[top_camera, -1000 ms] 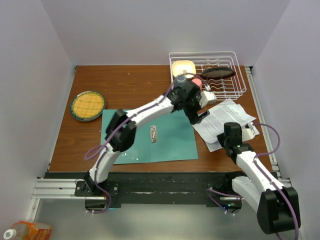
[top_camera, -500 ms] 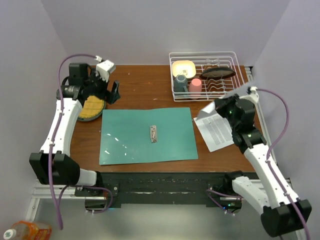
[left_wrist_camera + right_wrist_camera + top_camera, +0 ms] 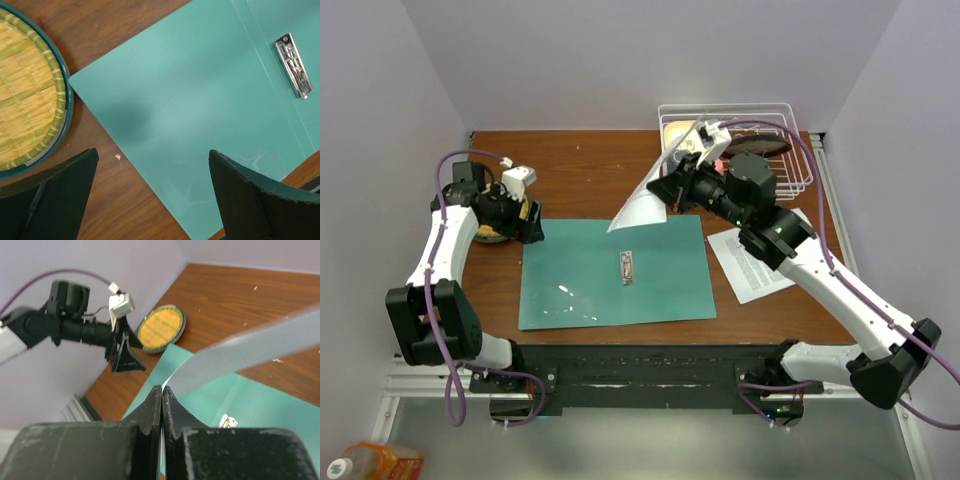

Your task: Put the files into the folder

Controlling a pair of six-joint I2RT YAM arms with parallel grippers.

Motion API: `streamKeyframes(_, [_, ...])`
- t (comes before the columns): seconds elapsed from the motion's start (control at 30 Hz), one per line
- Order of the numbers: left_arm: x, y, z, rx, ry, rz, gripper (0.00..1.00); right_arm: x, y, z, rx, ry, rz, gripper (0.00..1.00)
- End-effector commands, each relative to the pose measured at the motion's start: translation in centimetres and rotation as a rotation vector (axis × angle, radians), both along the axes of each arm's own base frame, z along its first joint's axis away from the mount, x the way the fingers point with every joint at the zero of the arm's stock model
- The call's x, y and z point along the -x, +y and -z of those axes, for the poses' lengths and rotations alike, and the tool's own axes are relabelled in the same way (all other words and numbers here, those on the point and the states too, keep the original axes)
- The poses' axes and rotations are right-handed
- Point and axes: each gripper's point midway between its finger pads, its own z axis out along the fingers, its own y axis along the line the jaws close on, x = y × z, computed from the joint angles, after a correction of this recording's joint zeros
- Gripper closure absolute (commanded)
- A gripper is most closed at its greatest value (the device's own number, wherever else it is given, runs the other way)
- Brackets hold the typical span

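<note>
The teal folder (image 3: 610, 280) lies open and flat on the table, with a metal clip (image 3: 627, 268) at its centre crease. My right gripper (image 3: 667, 191) is shut on a white file sheet (image 3: 642, 203), held curled in the air above the folder's far edge. The wrist view shows the jaws (image 3: 161, 387) pinching the sheet's edge (image 3: 250, 347) above the folder (image 3: 200, 390). More printed files (image 3: 760, 262) lie on the table right of the folder. My left gripper (image 3: 532, 228) is open and empty, low over the folder's far-left corner (image 3: 200, 100).
A round bamboo plate (image 3: 25, 100) with a teal rim sits just left of the folder, under the left arm. A white wire dish rack (image 3: 790, 150) holding cups and dishes stands at the back right. Walls close in on three sides.
My right gripper has lifted a sheet off the pile and carried it left over the folder. My left gripper has moved left from near the dish rack to the folder's far-left corner.
</note>
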Motion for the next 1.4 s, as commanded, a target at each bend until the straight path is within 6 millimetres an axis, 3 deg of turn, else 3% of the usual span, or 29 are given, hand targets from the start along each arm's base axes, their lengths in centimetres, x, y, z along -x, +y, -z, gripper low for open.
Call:
streamKeyframes(0.0, [1.0,-1.0,0.0,0.048,0.004,0.067,0.02,2.4,1.7,6.9,0.133,0.105,-0.195,1.0])
streamKeyframes(0.03, [1.2,-1.0,0.3,0.045,0.012,0.071,0.02,2.8,2.0,8.7,0.157,0.146,-0.214,1.0])
streamKeyframes(0.07, [1.2,-0.9,0.6,0.038,0.014,0.078,0.02,3.3,2.0,12.5,0.206,0.217,-0.228,1.0])
streamKeyframes(0.13, [1.9,-0.9,1.6,0.035,0.048,0.09,0.02,4.0,2.2,16.0,0.251,0.282,-0.241,1.0])
streamKeyframes(0.17, [2.1,-0.8,2.1,0.025,0.054,0.105,0.02,4.4,2.1,19.4,0.289,0.343,-0.247,1.0])
streamKeyframes(0.27, [2.1,0.0,4.1,-0.036,0.061,0.095,0.02,5.5,2.3,24.2,0.353,0.43,-0.259,1.0])
streamKeyframes(0.3, [2.1,1.1,4.8,-0.097,0.065,0.071,0.02,5.6,2.4,24.9,0.374,0.437,-0.259,1.0])
streamKeyframes(0.43, [2.1,2.8,6.7,-0.21,0.044,0.052,0.03,6.0,2.9,25.8,0.424,0.422,-0.249,1.0])
streamKeyframes(0.6, [2.6,4.1,8.1,-0.32,0.025,0.061,0.03,5.1,3.0,25.1,0.45,0.395,-0.213,1.0])
streamKeyframes(0.83, [4.8,4.5,11.0,-0.378,0.069,0.099,0.03,2.8,2.1,23.4,0.475,0.312,-0.098,1.0])
streamKeyframes(1.23, [6.8,3.7,11.7,-0.345,0.102,0.138,0.03,3.0,3.4,27.3,0.383,0.377,-0.04,1.0])
streamKeyframes(1.37, [7.2,3.4,11.6,-0.336,0.102,0.15,0.03,3.0,4.5,27.2,0.335,0.367,-0.036,1.0])
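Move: The right hand, already pinching the white sheet high up, has the open green folder's middle about 9 cm to its left, level ahead and some 37 cm down. The metal clip is 7 cm left at the same depth; the remaining sheets lie about 28 cm right and 5 cm ahead. From the left hand, the folder's left edge is some 7 cm back, 4 cm left and 12 cm below; the round basket is about 11 cm ahead, 13 cm left. Swoop the right gripper down about 28 cm, keeping the sheet pinched by its right edge, drawing back a little and tipping the fingers down to bring the sheet low over the clip and left half of the folder; then ease slightly forward before a last small dip. Bring the open left gripper down some 12 cm and back about 7 cm to the folder's left edge, rolling its fingers nearly straight down. ##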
